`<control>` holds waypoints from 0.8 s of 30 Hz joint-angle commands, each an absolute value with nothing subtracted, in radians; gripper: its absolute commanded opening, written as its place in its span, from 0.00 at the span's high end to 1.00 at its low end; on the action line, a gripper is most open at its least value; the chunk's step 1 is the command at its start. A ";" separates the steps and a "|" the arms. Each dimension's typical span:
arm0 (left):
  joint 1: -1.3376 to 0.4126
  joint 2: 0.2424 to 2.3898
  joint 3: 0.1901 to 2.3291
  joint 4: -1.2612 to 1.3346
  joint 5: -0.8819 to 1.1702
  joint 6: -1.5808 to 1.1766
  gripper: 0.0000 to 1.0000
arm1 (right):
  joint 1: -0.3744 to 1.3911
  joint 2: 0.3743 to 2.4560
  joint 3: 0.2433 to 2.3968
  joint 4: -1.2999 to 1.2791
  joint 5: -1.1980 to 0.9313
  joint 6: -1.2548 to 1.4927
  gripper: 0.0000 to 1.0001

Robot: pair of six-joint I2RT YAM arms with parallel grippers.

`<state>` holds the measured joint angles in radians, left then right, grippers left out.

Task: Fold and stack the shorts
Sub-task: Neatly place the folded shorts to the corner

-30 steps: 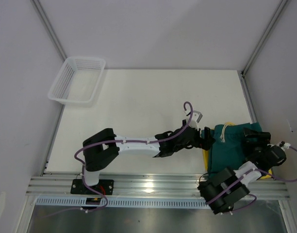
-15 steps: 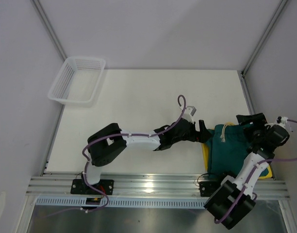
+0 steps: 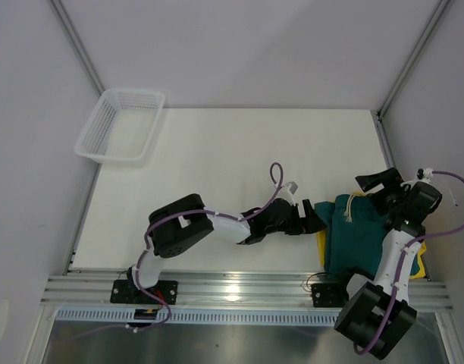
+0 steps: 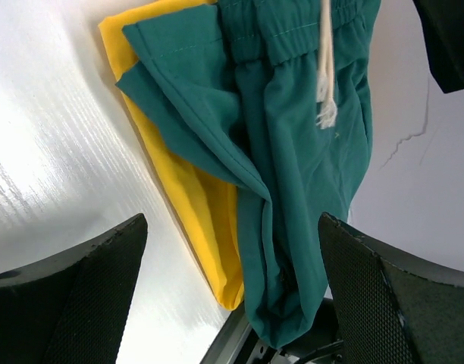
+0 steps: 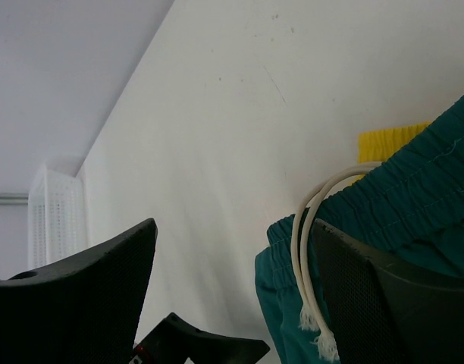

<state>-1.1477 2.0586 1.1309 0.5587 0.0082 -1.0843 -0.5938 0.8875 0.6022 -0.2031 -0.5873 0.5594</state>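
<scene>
The dark teal shorts lie folded on top of the yellow shorts at the table's near right. Only yellow edges show from under the teal. In the left wrist view the teal shorts cover the yellow shorts, and a pale drawstring lies across the teal waistband. My left gripper is open just left of the stack, and the left gripper holds nothing. My right gripper hovers open over the stack's far edge. The right gripper is empty, with the drawstring below it.
A white mesh basket stands at the table's far left corner, and the basket also shows in the right wrist view. The metal rail runs along the near edge, close under the stack. The side wall stands right of the stack.
My right gripper has lifted off the teal shorts and swung toward the stack's far edge. The left arm has come down lower. The stack has not moved.
</scene>
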 commanded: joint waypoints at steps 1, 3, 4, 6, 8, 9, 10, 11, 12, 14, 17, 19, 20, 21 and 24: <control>-1.146 2.098 1.158 0.657 0.029 -1.141 0.06 | -0.583 0.888 0.591 -0.166 -0.580 0.543 0.15; -1.144 2.108 1.180 0.657 0.020 -1.132 0.07 | -0.581 0.887 0.586 -0.167 -0.578 0.538 0.15; -1.138 2.118 1.183 0.678 0.021 -1.134 0.07 | -0.580 0.887 0.586 -0.169 -0.577 0.535 0.15; -1.134 2.131 1.198 0.695 0.035 -1.150 0.09 | -0.580 0.885 0.591 -0.170 -0.575 0.531 0.15; -1.132 2.152 1.216 0.698 0.038 -1.169 0.10 | -0.580 0.884 0.591 -0.170 -0.572 0.529 0.15; -1.132 2.158 1.221 0.701 0.040 -1.173 0.12 | -0.580 0.884 0.591 -0.170 -0.572 0.531 0.15; -1.132 2.170 1.227 0.712 0.041 -1.181 0.14 | -0.580 0.882 0.589 -0.169 -0.569 0.534 0.15; -1.132 2.177 1.233 0.718 0.041 -1.181 0.20 | -0.580 0.881 0.589 -0.167 -0.568 0.532 0.15; -1.131 2.183 1.247 0.719 0.041 -1.180 0.22 | -0.580 0.879 0.589 -0.167 -0.565 0.532 0.15; -1.131 2.204 1.261 0.704 0.032 -1.164 0.26 | -0.580 0.879 0.589 -0.170 -0.557 0.531 0.15; -1.129 2.252 1.316 0.680 0.035 -1.163 0.29 | -0.580 0.877 0.586 -0.169 -0.558 0.534 0.15; -1.124 2.275 1.359 0.672 0.040 -1.167 0.34 | -0.580 0.877 0.586 -0.169 -0.561 0.535 0.15; -1.123 2.287 1.370 0.673 0.037 -1.164 0.37 | -0.581 0.874 0.587 -0.169 -0.561 0.537 0.15; -1.121 2.292 1.380 0.669 0.023 -1.158 0.41 | -0.581 0.868 0.589 -0.172 -0.560 0.534 0.15; -1.114 2.292 1.394 0.649 -0.001 -1.112 0.51 | -0.583 0.856 0.591 -0.170 -0.557 0.534 0.15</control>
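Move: The loose flap on the left edge of the green shorts lies about 5 cm to the left hand's right, some 2 cm ahead and 4 cm lower. The white drawstring is roughly 10 cm to that hand's right and 2 cm ahead; the folded green shorts' middle is about 16 cm right and 4 cm back. From the right hand, waiting open and higher up, the flap lies some 9 cm left, 7 cm back and 14 cm below. The left fingers come in over the green shorts' flap and narrow from wide open to about half, the fold running between their tips; whether they touch cloth yet can't be made out. To get there the hand slides about 5 cm right and some 3 cm forward, sinking about 2 cm, with the fingers still pointing mostly to the right and slanting down. ##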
